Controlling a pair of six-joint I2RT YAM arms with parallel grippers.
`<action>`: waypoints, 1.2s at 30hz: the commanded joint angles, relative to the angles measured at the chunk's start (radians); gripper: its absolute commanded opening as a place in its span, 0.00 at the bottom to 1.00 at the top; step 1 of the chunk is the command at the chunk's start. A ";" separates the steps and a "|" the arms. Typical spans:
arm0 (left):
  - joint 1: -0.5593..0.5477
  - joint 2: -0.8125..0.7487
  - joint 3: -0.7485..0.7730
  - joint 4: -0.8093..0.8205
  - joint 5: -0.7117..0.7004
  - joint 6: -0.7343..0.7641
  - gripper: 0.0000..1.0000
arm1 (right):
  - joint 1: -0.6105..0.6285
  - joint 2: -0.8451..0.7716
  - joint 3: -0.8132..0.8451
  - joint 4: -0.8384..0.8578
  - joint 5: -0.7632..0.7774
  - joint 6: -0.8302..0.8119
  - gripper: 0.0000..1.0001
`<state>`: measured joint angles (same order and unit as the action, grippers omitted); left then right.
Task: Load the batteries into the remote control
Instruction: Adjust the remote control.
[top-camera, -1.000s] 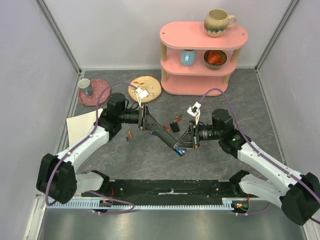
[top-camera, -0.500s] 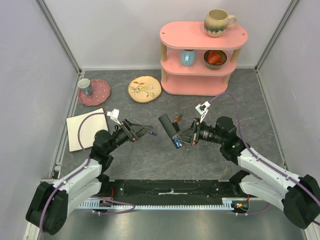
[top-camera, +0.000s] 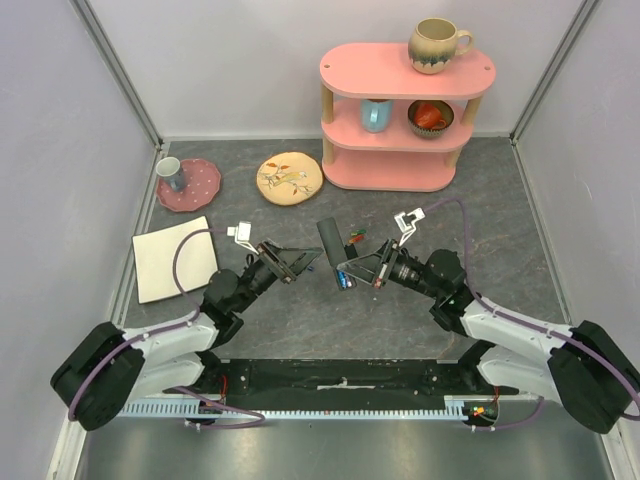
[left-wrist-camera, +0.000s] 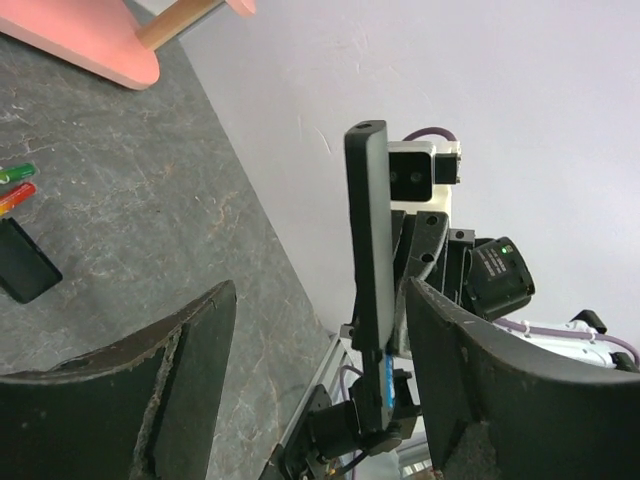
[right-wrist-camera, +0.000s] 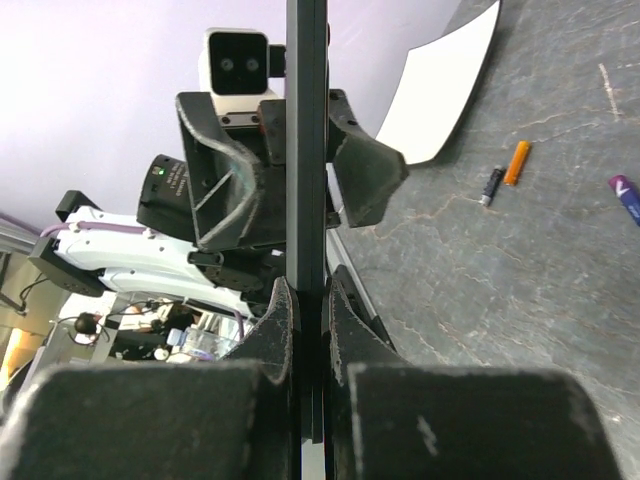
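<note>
My right gripper (right-wrist-camera: 308, 310) is shut on the lower end of the remote control (right-wrist-camera: 306, 120), a long slim black bar held up off the table, edge-on to both wrist cameras. In the top view the remote control (top-camera: 330, 243) stands between the two grippers. A blue battery (left-wrist-camera: 387, 378) shows in its lower part. My left gripper (left-wrist-camera: 320, 390) is open, facing the remote control (left-wrist-camera: 367, 230) from a short way off without touching it. Green and red batteries (left-wrist-camera: 15, 183) lie on the table. An orange battery (right-wrist-camera: 516, 162) and a dark one (right-wrist-camera: 491, 185) lie farther left.
A small short black piece (left-wrist-camera: 25, 262) lies near the green and red cells. A white sheet (top-camera: 175, 258) sits at the left, a pink plate with a cup (top-camera: 188, 183) and a floral plate (top-camera: 290, 178) behind it. A pink shelf (top-camera: 405, 110) with mugs stands at the back.
My left gripper has opened and turned, staying close to the remote control. My right arm has turned the remote control and moved it slightly toward the back.
</note>
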<state>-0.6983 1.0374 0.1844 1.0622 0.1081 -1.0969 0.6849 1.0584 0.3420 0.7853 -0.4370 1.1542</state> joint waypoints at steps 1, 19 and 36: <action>-0.010 0.059 0.049 0.179 -0.015 0.026 0.72 | 0.028 0.032 0.008 0.202 0.027 0.059 0.00; -0.023 0.214 0.125 0.341 0.151 -0.020 0.48 | 0.047 0.152 -0.003 0.358 -0.025 0.139 0.00; -0.029 0.285 0.106 0.438 0.182 -0.069 0.02 | 0.053 0.146 0.015 0.250 -0.063 0.116 0.12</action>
<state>-0.7197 1.3159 0.2951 1.3334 0.2825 -1.2015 0.7265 1.2251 0.3332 1.0458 -0.4656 1.2678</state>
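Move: The remote's middle is about 6 cm to the right of the open left gripper, roughly 1 cm ahead and 2 cm above. The right fingers already grip the remote near its battery end, its middle some 4 cm ahead of them, 1 cm left and 2 cm up; the left gripper waits about 7 cm left of them and 3 cm ahead. On the table, some 18 cm below the left hand, the black cover lies 9 cm ahead and 9 cm right, the purple battery 5 cm straight ahead. Bring the left gripper about 4 cm to the right towards the remote, rising some 3 cm on the way and easing back down a little, with the wrist turning roughly 10 degrees clockwise. Shut its fingers on the remote so that they pinch it farther along than the right fingers. Keep the right grip closed while carrying the remote about 2 cm left to meet them. ##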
